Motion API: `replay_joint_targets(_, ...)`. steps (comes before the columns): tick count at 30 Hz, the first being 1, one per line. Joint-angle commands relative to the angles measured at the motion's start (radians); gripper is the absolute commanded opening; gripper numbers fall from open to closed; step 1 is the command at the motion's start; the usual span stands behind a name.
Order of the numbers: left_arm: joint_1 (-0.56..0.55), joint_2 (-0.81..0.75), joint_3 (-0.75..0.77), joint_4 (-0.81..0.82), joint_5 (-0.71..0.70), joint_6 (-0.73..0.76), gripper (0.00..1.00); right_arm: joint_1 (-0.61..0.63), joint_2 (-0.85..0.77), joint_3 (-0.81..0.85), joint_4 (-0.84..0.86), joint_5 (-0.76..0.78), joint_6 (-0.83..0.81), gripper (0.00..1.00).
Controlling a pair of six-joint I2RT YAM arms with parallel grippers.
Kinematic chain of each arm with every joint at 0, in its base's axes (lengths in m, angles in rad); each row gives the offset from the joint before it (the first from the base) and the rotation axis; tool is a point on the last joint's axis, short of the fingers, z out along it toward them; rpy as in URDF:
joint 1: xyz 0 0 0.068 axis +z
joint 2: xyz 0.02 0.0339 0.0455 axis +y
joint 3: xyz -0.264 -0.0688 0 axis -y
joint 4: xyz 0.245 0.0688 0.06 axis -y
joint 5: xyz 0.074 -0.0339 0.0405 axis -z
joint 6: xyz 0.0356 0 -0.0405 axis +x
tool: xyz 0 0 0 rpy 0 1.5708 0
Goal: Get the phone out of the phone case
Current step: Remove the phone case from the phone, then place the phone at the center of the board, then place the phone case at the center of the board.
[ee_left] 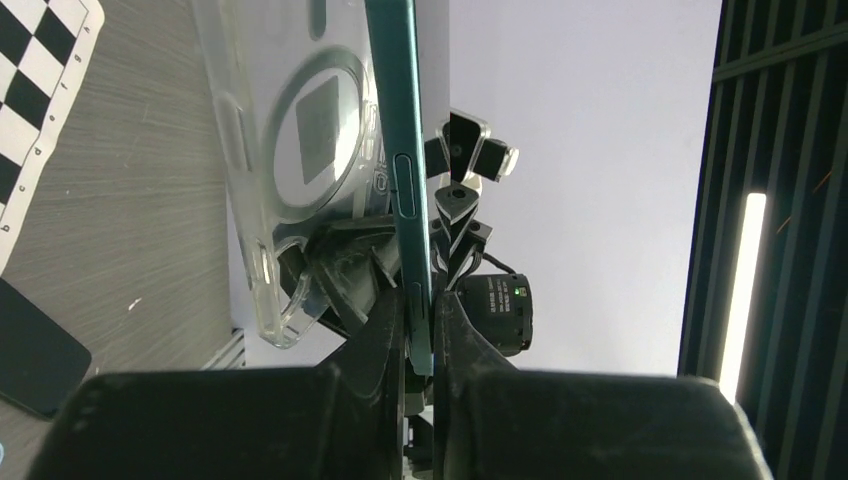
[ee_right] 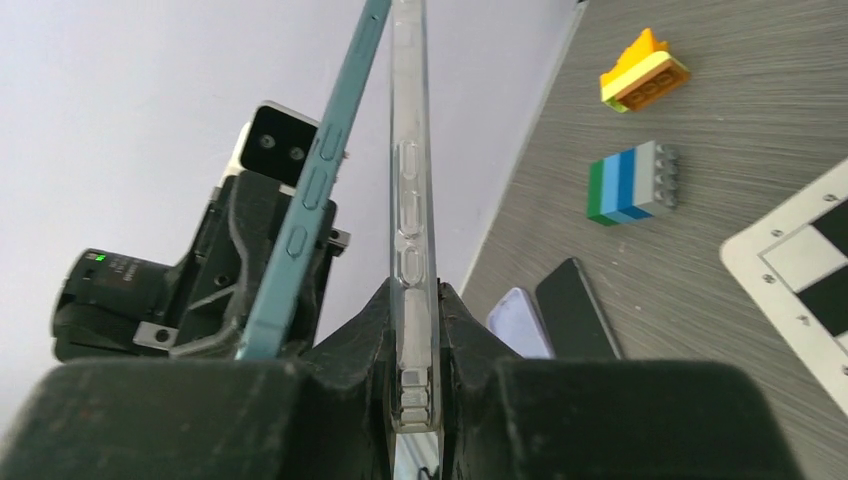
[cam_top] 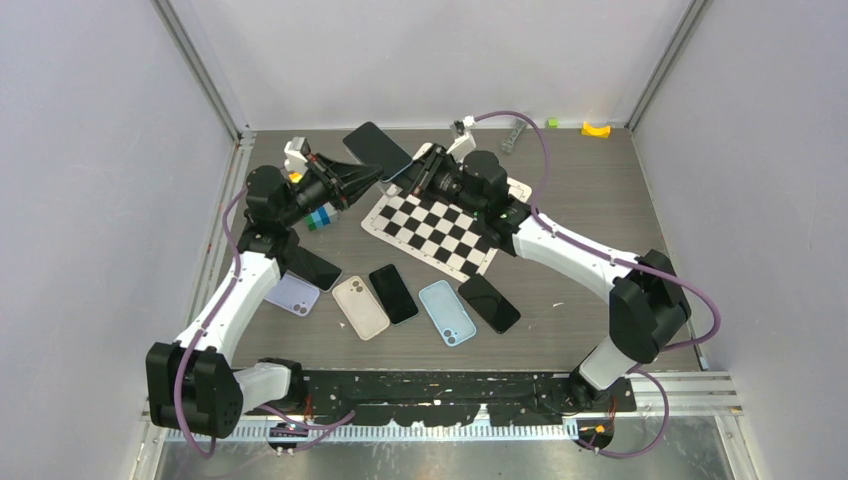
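Observation:
The phone [cam_top: 377,150], teal-edged with a dark screen, is held up above the back of the table. My left gripper [ee_left: 420,332] is shut on the phone's [ee_left: 402,150] near edge. The clear phone case [ee_left: 290,160] stands beside it, swung away at the near end and close to it at the far end. My right gripper [ee_right: 415,335] is shut on the case's [ee_right: 410,180] edge, with the phone [ee_right: 318,185] angled off to its left. In the top view the left gripper [cam_top: 372,176] and the right gripper [cam_top: 418,176] face each other.
A checkerboard mat [cam_top: 440,232] lies under the right arm. A blue-green brick stack [ee_right: 632,182] and a yellow brick [ee_right: 645,70] sit at the back left. Several phones and cases lie in a row near the front, from lavender [cam_top: 296,296] to black [cam_top: 489,302].

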Motion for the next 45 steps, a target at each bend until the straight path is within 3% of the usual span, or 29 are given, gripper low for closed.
replay_joint_targets(1,-0.001,-0.007,0.016,0.1,-0.01,-0.023,0.0,0.008,-0.075,0.048,-0.109,0.073,-0.118,0.01)
replay_joint_targets(11,-0.015,-0.017,0.038,0.096,0.024,0.01,0.0,-0.111,-0.154,-0.002,-0.237,0.165,-0.096,0.01)
replay_joint_targets(18,-0.1,0.05,0.107,-0.103,0.065,0.207,0.0,-0.257,-0.303,-0.115,-0.432,0.271,-0.088,0.01)
replay_joint_targets(27,-0.331,0.349,0.274,-0.163,0.066,0.393,0.0,-0.599,-0.588,-0.392,-0.646,0.219,-0.009,0.0)
replay_joint_targets(31,-0.408,0.498,0.381,-0.193,0.062,0.455,0.0,-0.681,-0.652,-0.466,-0.688,0.201,0.026,0.0)
replay_joint_targets(39,-0.557,0.824,0.542,-0.235,0.092,0.521,0.0,-0.771,-0.672,-0.543,-0.683,0.147,0.0,0.01)
replay_joint_targets(45,-0.602,1.015,0.641,-0.237,0.085,0.515,0.0,-0.823,-0.568,-0.531,-0.65,0.104,-0.054,0.03)
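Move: The left gripper holds the phone. Its clear spot on the table, just right of the rightmost black phone, lies about 32 cm right, 6 back and 34 below that gripper. That black phone is 23 right and 11 back, the light blue case 13 right and 13 back, the chessboard's middle 14 right and 13 ahead. From the right gripper, which holds the clear case, open table lies about 37 right, 8 back and 31 below; the black phone is 17 right and 13 back. Keep both grips shut and swing the right gripper with the clear case away from the phone, dipping slightly forward first, then fast to the right and down, about 37 cm across, turning clockwise and tipping down. Hold the left gripper nearly still at first, then carry the phone after it, some 27 cm right and nearly as far down, turning about 40 degrees clockwise towards the clear spot. ##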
